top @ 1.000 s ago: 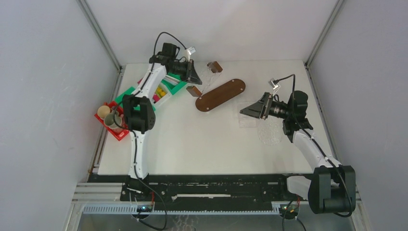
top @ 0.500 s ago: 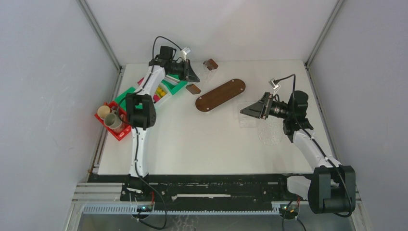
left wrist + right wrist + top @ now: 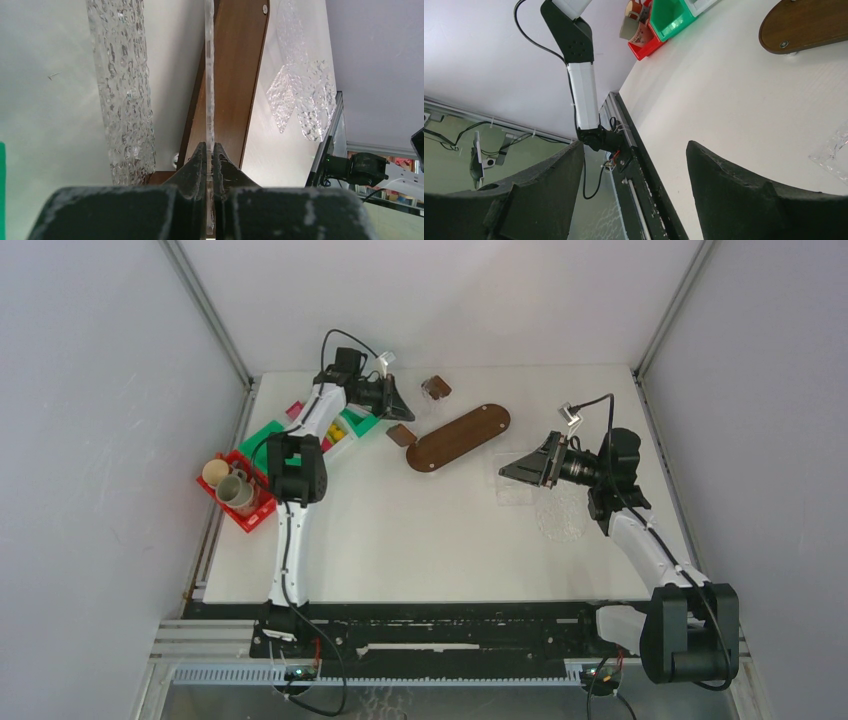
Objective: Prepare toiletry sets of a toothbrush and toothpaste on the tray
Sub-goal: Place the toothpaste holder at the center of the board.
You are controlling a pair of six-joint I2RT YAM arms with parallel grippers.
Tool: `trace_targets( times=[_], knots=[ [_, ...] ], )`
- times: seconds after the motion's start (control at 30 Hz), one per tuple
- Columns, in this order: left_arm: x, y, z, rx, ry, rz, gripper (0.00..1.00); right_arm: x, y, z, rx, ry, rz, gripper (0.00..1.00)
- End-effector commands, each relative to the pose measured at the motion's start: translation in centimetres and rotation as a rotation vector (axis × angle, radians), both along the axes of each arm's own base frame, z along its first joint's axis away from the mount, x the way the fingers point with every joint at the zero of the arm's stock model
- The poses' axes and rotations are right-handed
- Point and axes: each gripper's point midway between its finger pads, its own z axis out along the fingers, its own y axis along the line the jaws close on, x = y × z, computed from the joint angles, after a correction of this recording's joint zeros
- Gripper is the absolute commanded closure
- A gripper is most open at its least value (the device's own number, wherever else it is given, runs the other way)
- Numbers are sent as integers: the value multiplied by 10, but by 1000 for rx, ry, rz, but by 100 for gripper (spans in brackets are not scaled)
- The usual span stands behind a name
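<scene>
My left gripper (image 3: 404,408) (image 3: 210,150) reaches to the far side of the table and is shut on the thin edge of a clear plastic piece (image 3: 209,75) with a brown block (image 3: 435,387) at each end. Its textured clear wall (image 3: 125,90) shows on the left of the left wrist view. The brown oval tray (image 3: 458,437) (image 3: 235,75) (image 3: 804,25) lies just beyond and is bare. Cups (image 3: 232,486) (image 3: 635,27) stand in a red bin at the left edge. Small yellow and pink items (image 3: 333,430) lie in a white bin (image 3: 345,432). No toothbrush shows. My right gripper (image 3: 508,471) (image 3: 634,165) hangs open right of the tray, holding nothing.
Clear textured plastic pieces (image 3: 560,515) (image 3: 300,100) (image 3: 834,155) lie on the white table under and beside my right gripper. The red bin (image 3: 245,515) and the green bin (image 3: 674,20) sit against the left wall. The black rail (image 3: 644,200) runs along the near edge.
My left gripper has come down, carrying the clear piece and its brown blocks with it. The right arm has not moved.
</scene>
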Motion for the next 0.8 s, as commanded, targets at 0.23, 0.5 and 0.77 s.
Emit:
trace_targets(
  times=[0.23,0.5,0.77],
  knots=[
    [17,4,21,6,-89,25,77,5,-1,17,-3,-78,7,17],
    [32,28,19,109,-110,131,74,5,-1,17,-4,-80,7,17],
    [37,44,24,173,-125,191,69,5,0,17,-5,-81,9,17]
  ],
)
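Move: The left hand's barely open fingers still hold a clear wall of the toothpaste holder near its closer brown end; the holder's middle lies about 4 cm ahead, 3 cm right and 4 cm below. The brown board's middle is some 11 cm right, 1 cm back and 7 cm down; the green bin is about 8 cm ahead, 12 cm left and 6 cm down. From the idle right hand the holder is roughly 29 cm ahead, 17 cm left, 18 cm below. The left fingers first loosen their pinch, opening to roughly a quarter of their range while the hand hardly moves, with the clear wall of the toothpaste holder remaining between them. The hand then picks up speed to the left, away from the brown board and towards the green bin, travelling about 3 cm left and some 2 cm each forward and down, while the wrist turns about 10 degrees, swinging counter-clockwise with its left side rising, and the fingers drag the holder along. ##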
